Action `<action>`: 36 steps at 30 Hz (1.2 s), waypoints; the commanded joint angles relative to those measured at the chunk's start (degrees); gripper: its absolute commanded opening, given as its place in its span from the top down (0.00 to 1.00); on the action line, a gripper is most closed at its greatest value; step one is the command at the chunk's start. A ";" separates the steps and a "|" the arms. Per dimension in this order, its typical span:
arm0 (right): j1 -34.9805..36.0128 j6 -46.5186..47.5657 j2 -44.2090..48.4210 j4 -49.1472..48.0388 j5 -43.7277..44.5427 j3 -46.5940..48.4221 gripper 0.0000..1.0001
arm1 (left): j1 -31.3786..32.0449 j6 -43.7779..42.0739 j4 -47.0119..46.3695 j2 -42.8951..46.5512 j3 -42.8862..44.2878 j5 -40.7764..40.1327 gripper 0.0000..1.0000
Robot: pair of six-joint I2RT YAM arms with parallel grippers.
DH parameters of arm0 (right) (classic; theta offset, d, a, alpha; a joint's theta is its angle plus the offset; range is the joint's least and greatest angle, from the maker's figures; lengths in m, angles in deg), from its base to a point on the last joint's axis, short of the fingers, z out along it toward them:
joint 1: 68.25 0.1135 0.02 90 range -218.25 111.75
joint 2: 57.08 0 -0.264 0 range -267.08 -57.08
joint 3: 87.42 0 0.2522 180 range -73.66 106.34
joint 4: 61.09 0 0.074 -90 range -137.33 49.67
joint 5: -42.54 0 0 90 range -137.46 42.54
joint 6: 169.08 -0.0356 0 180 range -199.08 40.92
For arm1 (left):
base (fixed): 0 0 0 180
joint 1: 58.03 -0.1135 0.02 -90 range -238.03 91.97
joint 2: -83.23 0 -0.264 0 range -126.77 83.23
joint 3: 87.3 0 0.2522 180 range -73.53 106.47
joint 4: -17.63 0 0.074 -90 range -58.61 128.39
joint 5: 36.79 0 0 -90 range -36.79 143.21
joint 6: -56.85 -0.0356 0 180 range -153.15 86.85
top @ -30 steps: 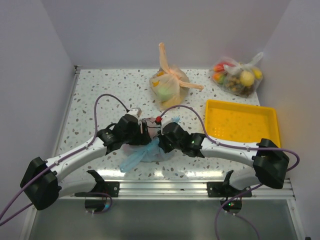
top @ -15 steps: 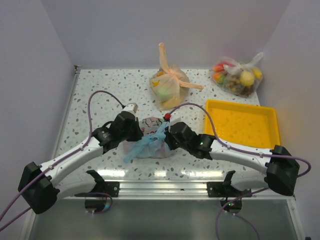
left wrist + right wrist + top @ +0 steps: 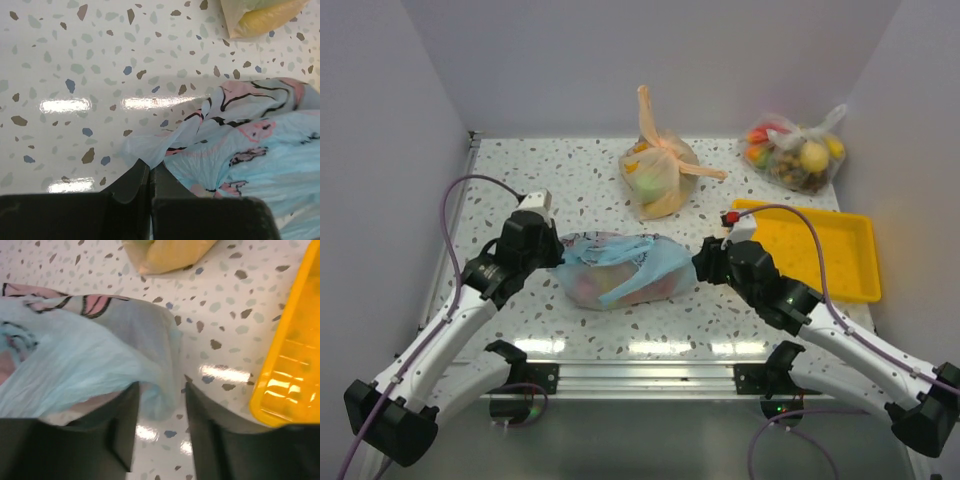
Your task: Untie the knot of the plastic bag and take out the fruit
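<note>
The light blue plastic bag (image 3: 620, 268) with pink prints lies flattened and stretched sideways between my two grippers. Fruit (image 3: 592, 287) shows dimly through it as pink and orange shapes. A twisted strip of blue plastic runs across its top; I cannot make out a tied knot. My left gripper (image 3: 558, 256) is shut on the bag's thin left edge (image 3: 150, 159), with the bag (image 3: 250, 135) spreading to its right. At the bag's right end my right gripper (image 3: 701, 263) is open. A loose fold of the bag (image 3: 157, 390) hangs between its fingers (image 3: 125, 415) without being pinched.
An orange bag (image 3: 660, 180) with tied handles stands behind the blue one, also in the wrist views (image 3: 260, 12) (image 3: 165, 252). A clear bag of fruit (image 3: 795, 155) sits in the back right corner. A yellow tray (image 3: 805, 250) (image 3: 290, 365) lies just right of my right gripper. Walls close three sides.
Both arms have swung outward from the middle, pulling the bunched bag out wide and flat. The left gripper closed on the bag's edge; the right gripper has just opened.
</note>
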 commanded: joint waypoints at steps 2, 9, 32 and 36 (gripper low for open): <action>-0.05 12.08 -3.59 2.86 -11.01 6.15 0.40 | -0.84 -5.26 -5.38 2.61 -1.95 6.93 1.00; 5.64 19.14 -8.07 6.82 -16.48 15.81 0.23 | -0.84 -3.77 -6.44 0.50 -2.31 11.51 1.00; 26.75 41.29 -34.00 -1.78 3.91 23.22 0.01 | -0.84 0.54 -4.86 0.24 -1.78 11.24 0.99; 27.02 42.87 -37.07 -7.14 5.67 21.90 0.02 | -0.84 0.63 -4.60 0.24 -2.22 11.51 0.99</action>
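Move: Some 14 cm to the right hand's left, 2 cm ahead and 9 cm below lies the blue bag's handle strip, draped across the top of the bag. The peach bag stands about 26 cm ahead and 8 cm left of the right hand, and the yellow basket 25 cm right and 9 cm ahead, both near table level. From the left hand, which already pinches the bag's left corner, the strip is about 15 cm right, 1 cm ahead and 8 cm below. Swinging some 17 cm left and about 5 cm back, the right hand leaves the bag's right end, arcs up and then down over the bag, and opens its already parting fingers wide around the blue handle strip, turning roughly 45 degrees counter-clockwise with its left side rolled down. The left hand keeps its pinch on the corner and eases 3 cm right. ##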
